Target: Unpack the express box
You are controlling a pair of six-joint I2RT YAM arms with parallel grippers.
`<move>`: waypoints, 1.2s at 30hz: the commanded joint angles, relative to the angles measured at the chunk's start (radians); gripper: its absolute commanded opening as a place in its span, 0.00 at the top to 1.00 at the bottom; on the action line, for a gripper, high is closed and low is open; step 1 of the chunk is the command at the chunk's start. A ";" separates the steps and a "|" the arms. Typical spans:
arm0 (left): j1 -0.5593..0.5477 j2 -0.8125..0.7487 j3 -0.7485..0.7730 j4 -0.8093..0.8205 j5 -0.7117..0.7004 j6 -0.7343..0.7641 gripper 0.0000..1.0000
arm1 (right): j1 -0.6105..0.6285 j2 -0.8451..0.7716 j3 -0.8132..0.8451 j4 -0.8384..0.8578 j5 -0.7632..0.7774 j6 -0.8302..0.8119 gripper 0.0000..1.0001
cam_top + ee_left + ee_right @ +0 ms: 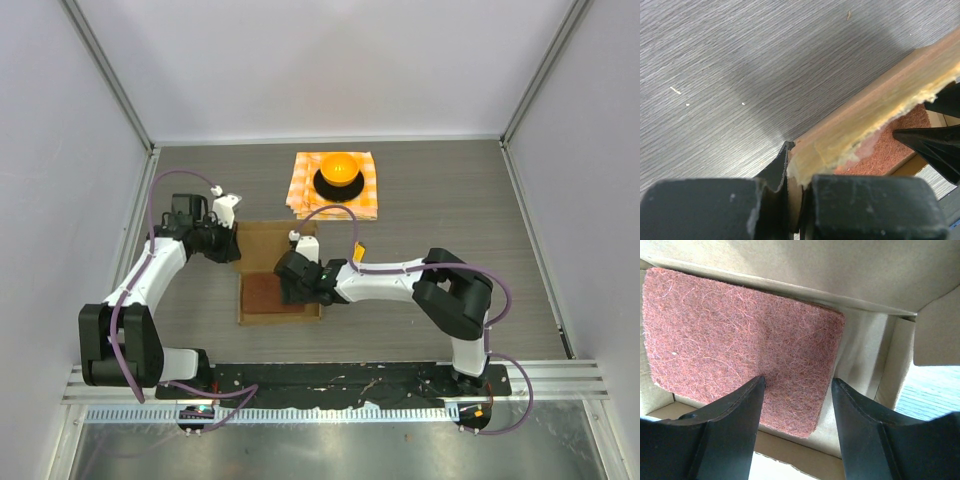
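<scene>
The express box (pixel 258 238) lies open left of the table's centre, a flat brown cardboard mailer. Inside it rests a reddish-brown fibrous slab (pixel 262 294). My left gripper (pixel 230 243) is shut on the box's left edge; in the left wrist view its jaws (pixel 799 197) pinch the torn cardboard rim (pixel 875 100). My right gripper (pixel 298 284) hovers inside the box, open. In the right wrist view its fingers (pixel 797 381) straddle the near right corner of the slab (pixel 730 330) without gripping it. The box wall (pixel 865 352) stands just beyond.
Behind the box, an orange-checkered cloth (pixel 303 196) carries a round orange object on a black base (pixel 339 170). Enclosure walls stand left, right and at the back. A metal rail (pixel 330 385) runs along the near edge.
</scene>
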 commanded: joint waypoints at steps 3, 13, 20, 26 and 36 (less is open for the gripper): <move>0.004 -0.012 0.006 0.003 0.069 0.014 1.00 | -0.001 0.062 -0.080 0.020 0.020 -0.012 0.38; 0.004 -0.001 0.029 -0.024 0.074 0.032 1.00 | -0.012 0.020 -0.195 0.285 -0.009 0.030 0.95; 0.004 -0.009 0.025 -0.018 0.048 0.043 1.00 | -0.012 -0.139 -0.249 0.369 0.012 -0.051 0.99; 0.004 -0.004 0.011 0.020 -0.008 0.058 1.00 | -0.012 -0.253 -0.220 0.354 0.045 -0.122 0.99; 0.004 0.019 0.011 0.059 -0.077 0.081 1.00 | -0.028 -0.437 -0.237 0.138 0.126 -0.155 0.99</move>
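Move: The reddish pad lies in the open box just under my right hand: its middle is about 4 cm left, 2 cm ahead and 1 cm lower. The box's middle is some 3 cm left, level with me, and the raised lid about 8 cm ahead, 3 cm left and 5 cm up. The yellow cutter lies roughly 9 cm ahead, 12 cm right. From my left hand the pad is about 7 cm back, 7 cm right and 8 cm below. I shut my right fingers across the pad's right edge, easing about 1 cm forward as they close, until they pinch it. Then I lift the pad straight up some 9 cm, drifting about 2 cm right late on while the fingertips tip up and forward. My left hand keeps its pinch on the lid's left edge, holding it up almost in place. ##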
